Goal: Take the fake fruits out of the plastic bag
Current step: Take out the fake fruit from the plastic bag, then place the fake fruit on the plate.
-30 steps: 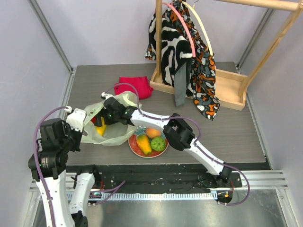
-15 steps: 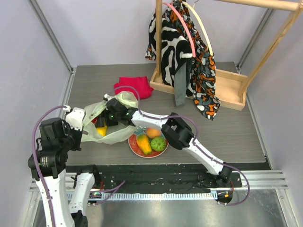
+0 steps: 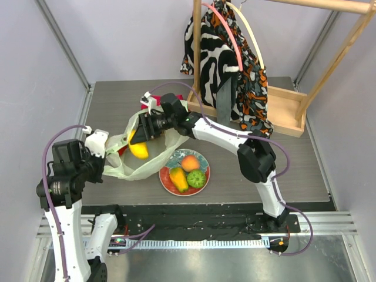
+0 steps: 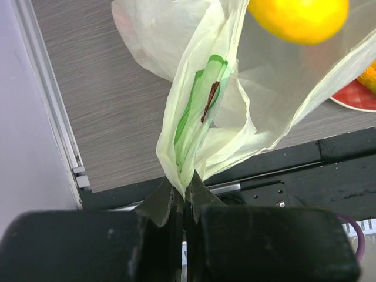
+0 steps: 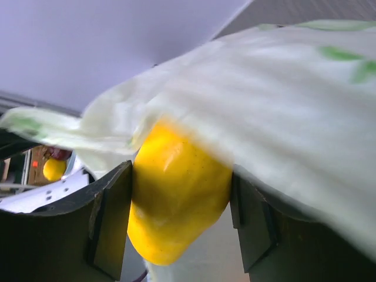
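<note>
The pale yellow-green plastic bag (image 3: 132, 167) lies on the table's left side, its mouth pulled up. My left gripper (image 4: 185, 189) is shut on a bunched edge of the bag (image 4: 202, 111) and appears in the top view at the bag's left (image 3: 101, 143). My right gripper (image 5: 181, 220) is shut on a yellow lemon-like fake fruit (image 5: 176, 205), with bag film (image 5: 276, 106) beside it. In the top view that fruit (image 3: 139, 148) hangs above the bag's opening, below the right gripper (image 3: 143, 134). Three fake fruits lie on a red plate (image 3: 205, 161): a yellow-orange one (image 3: 178, 178), a peach (image 3: 189, 163) and a green one (image 3: 197, 178).
A wooden clothes rack (image 3: 282, 111) stands at the back right with a patterned garment (image 3: 229, 64) hanging from it. The right arm reaches across the table's middle, behind the plate. The table's front edge (image 4: 282, 155) runs just below the bag.
My right gripper closed on the yellow fruit inside the bag and has lifted it up and back, out of the bag. The left gripper kept its hold on the bag.
</note>
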`<state>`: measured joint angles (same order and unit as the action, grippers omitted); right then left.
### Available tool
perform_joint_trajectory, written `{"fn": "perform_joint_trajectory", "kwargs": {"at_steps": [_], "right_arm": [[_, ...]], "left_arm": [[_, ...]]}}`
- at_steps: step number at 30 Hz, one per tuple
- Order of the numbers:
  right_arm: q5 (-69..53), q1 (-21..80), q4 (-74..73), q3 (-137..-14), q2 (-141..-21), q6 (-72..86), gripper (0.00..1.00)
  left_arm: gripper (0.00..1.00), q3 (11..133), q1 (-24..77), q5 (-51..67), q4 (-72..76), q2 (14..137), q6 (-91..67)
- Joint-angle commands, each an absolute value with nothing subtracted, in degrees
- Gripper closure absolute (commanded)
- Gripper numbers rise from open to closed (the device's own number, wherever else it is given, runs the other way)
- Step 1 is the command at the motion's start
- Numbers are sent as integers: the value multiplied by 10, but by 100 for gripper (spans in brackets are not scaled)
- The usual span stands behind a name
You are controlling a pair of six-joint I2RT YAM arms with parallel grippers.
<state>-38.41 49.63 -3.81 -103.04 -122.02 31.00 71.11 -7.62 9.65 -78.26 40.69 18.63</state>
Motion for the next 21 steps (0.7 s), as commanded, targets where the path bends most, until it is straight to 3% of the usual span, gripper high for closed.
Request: {"fn": "perform_joint_trajectory", "kwargs": {"at_steps": [1, 7, 12, 21], "right_arm": [[-457, 516, -25, -1030, -1165, 242, 67], [-502, 522, -183, -1061, -1094, 93, 67], [-506, 533, -543, -1059, -1044, -236, 65], [-488, 533, -530, -997, -1058, -208, 69]], "left_arm": [[100, 719, -78, 119, -814, 407, 185], [100, 716, -77, 106, -797, 428, 168], [100, 731, -78, 104, -784, 446, 158], [100, 746, -78, 101, -794, 440, 156]]}}
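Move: The yellow mango is already pinched in my right hand, up in the bag's mouth. The plate lies about 13 cm back and 16 cm to the right, some 18 cm below. On it, from the same hand, the papaya is 16 back and 13 right, the peach 10 back and 18 right, the green fruit 16 back and 21 right. From my left hand the plate is level ahead, roughly 27 cm right and 22 below. I draw the mango back and slightly up with my right hand, then sweep it back and to the right from the bag's mouth towards the plate, about 12 cm each way, easing at the end. Meanwhile my wrist swings some 30 degrees counter-clockwise, fingers keeping their grip. My left hand keeps its pinch on the bag's edge, nearly still. ##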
